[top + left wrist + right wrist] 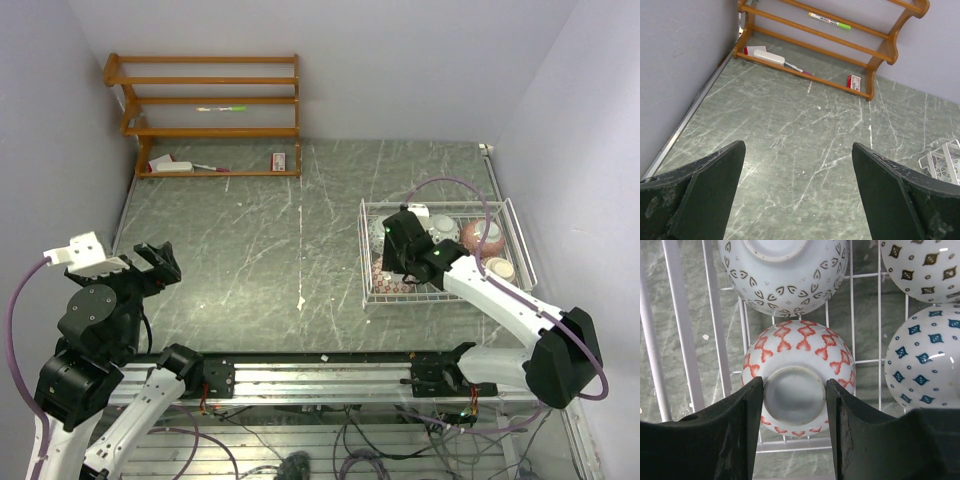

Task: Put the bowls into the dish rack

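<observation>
In the right wrist view, a bowl with red heart-like marks (797,347) lies upside down in the white wire dish rack (677,325). My right gripper (795,395) is shut on its raised foot ring, one finger pressing each side. Around it rest three other upturned bowls: a black-and-white one (782,280), a blue-dotted one (925,360) and a brown-dotted one (925,265). From above, the right gripper (400,262) reaches into the rack's (365,250) near left part. My left gripper (160,262) hovers over the bare left side of the table, open with nothing in it (799,170).
An orange wooden shelf (210,115) stands against the back wall at the far left, holding a marker and small items (840,50). Grey walls close in on the left and right. A corner of the rack (942,162) shows at the left wrist view's right edge.
</observation>
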`<action>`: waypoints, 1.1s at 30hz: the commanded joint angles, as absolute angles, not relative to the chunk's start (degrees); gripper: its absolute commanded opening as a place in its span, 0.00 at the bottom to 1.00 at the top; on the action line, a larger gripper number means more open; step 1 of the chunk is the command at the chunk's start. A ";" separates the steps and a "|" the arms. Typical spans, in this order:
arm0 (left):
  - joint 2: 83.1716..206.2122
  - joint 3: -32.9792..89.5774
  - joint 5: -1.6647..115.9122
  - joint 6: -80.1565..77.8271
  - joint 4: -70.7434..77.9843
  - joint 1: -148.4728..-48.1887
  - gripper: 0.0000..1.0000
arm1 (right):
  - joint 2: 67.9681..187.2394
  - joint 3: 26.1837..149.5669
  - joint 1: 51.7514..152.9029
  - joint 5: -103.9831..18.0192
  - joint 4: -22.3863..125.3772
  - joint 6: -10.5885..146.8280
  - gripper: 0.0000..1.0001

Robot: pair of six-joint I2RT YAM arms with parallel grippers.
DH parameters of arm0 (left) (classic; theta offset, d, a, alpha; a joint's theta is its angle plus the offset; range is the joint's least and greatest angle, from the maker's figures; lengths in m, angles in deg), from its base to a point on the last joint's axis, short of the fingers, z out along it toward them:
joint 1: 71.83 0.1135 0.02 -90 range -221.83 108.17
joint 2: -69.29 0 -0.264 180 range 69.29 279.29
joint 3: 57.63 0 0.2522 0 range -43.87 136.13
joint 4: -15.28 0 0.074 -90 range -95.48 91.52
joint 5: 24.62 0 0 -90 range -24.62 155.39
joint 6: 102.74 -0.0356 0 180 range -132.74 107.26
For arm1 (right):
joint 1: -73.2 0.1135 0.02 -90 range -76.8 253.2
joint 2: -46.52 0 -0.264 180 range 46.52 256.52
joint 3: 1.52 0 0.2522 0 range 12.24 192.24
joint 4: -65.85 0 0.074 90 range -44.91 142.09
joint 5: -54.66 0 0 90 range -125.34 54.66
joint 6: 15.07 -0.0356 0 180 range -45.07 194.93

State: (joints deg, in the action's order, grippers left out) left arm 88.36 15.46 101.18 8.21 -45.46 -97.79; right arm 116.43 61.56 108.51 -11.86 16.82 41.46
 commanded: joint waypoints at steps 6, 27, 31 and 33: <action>88.58 16.43 101.55 7.60 -45.93 -97.43 0.99 | 115.84 60.77 108.02 -11.53 18.87 41.17 0.65; 97.89 14.95 92.15 7.99 -40.77 -97.41 0.99 | 112.32 73.58 108.04 -12.40 15.14 45.21 1.00; 98.21 14.30 92.28 8.30 -40.06 -97.41 0.99 | 112.03 74.42 108.08 -12.61 14.92 45.42 1.00; 98.46 13.79 92.20 8.62 -39.97 -97.43 0.99 | 111.16 74.02 108.07 -12.75 15.27 46.16 1.00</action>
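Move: The red-patterned bowl sits upside down in the rack, its foot still between the right fingers, so its middle is about 3 cm straight below that hand. Upturned neighbours at that height: the leaf-pattern bowl some 11 cm ahead and 1 cm left, the blue-star bowl 13 cm right and 1 cm ahead, the diamond-pattern bowl 14 cm right and 12 cm ahead. From the left hand, the red-patterned bowl is roughly 50 cm right, 10 cm ahead, 26 cm lower. Nearly still at first, the right hand opens its fingers from the red-patterned bowl's foot, then rises about 9 cm away from it with a slight forward drift, the fingers tipping up some 10 degrees and spreading fully. Late on, the empty left hand goes forward and right about 4 cm each and sinks a little, still wide open. ##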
